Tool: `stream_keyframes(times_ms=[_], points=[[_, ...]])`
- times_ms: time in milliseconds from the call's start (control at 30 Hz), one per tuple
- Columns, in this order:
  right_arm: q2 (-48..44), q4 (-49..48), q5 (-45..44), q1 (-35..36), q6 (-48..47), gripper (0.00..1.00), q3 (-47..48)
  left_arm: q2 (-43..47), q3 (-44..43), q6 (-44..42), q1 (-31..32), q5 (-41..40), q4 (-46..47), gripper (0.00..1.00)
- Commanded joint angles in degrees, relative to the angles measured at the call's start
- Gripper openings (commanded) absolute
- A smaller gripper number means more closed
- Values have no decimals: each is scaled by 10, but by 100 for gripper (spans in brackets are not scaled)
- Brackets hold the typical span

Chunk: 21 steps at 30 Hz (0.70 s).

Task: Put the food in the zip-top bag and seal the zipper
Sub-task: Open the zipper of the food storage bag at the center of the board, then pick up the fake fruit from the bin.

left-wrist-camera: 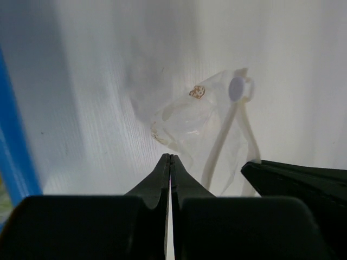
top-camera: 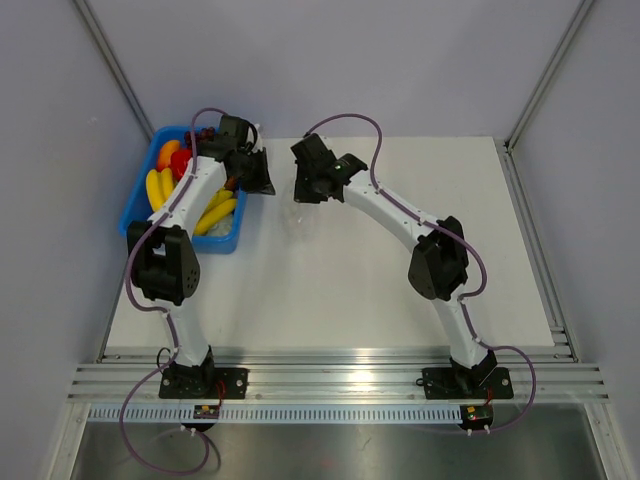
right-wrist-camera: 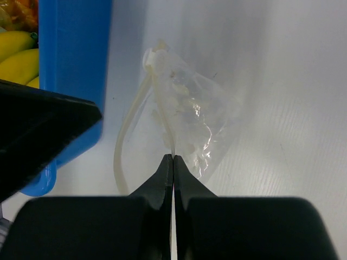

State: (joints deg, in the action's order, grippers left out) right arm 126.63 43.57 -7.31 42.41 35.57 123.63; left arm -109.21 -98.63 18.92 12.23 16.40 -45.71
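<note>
The see-through zip-top bag [top-camera: 297, 215] [left-wrist-camera: 195, 116] [right-wrist-camera: 195, 108] hangs above the white table between my two grippers. Its mouth gapes, and the two whitish zipper [right-wrist-camera: 122, 151] strips bow apart from a slider [left-wrist-camera: 237, 88]. My right gripper [right-wrist-camera: 173, 157] [top-camera: 310, 185] is shut, with one zipper strip running straight into its tips. Also shut is my left gripper [left-wrist-camera: 171, 157] [top-camera: 255, 172], whose tips are clear of the bag, off to its left. The orange-red food [top-camera: 169, 155] lies in the blue bin.
The blue bin [top-camera: 135, 195] [right-wrist-camera: 76, 54] stands at the table's back left, holding yellow bananas [top-camera: 215, 212] [right-wrist-camera: 16, 54] beside the fruit. My left arm reaches over it. Aluminium frame posts rise at the back corners, and a rail runs along the near edge.
</note>
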Motion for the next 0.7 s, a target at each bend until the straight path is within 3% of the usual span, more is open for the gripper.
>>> stream_keyframes(times_ms=[0,100,167,200,233,433,667], points=[[23,1,18,10,-5,0,42,31,-71,-10,-31,-56,-19,1],[32,10,17,10,-10,0,58,6,-113,9,-65,-56,-29,12],[34,13,14,10,-14,0,64,-11,-140,14,-86,-59,-27,27],[34,15,13,10,-16,0,65,-17,-149,15,-92,-66,-27,35],[34,18,12,9,-20,0,66,-27,-163,15,-104,-70,-27,60],[33,29,4,10,-34,0,72,-83,-234,2,-122,-89,-32,89],[36,27,14,10,-35,0,67,-125,-237,12,-137,-68,56,89]])
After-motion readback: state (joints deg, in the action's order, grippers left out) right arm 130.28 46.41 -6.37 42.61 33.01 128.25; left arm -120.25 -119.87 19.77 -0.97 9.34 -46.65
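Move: The peach in the near-right part of the fruit box's far end lies about 13 cm ahead of the empty left hand, 10 cm to its left and 9 cm below. The spiky orange fruit sits some 7 cm ahead and 15 cm left of that hand, and the bananas 18 cm left and 2 cm back; the bag is about 8 cm to its right and 2 cm back. From the right hand, the peach is roughly 15 cm ahead, 20 cm left and 10 cm lower. Towards the peach, away from the bag, the closed left hand swings about 12 cm left and 10 cm forward, rising some 8 cm to cross the box's right wall before sinking about 4 cm; meanwhile its fingers open nearly wide and the wrist turns about 20 degrees counter-clockwise. The bag's rim stays pinched in the closed right hand, which settles only about a centimetre. ##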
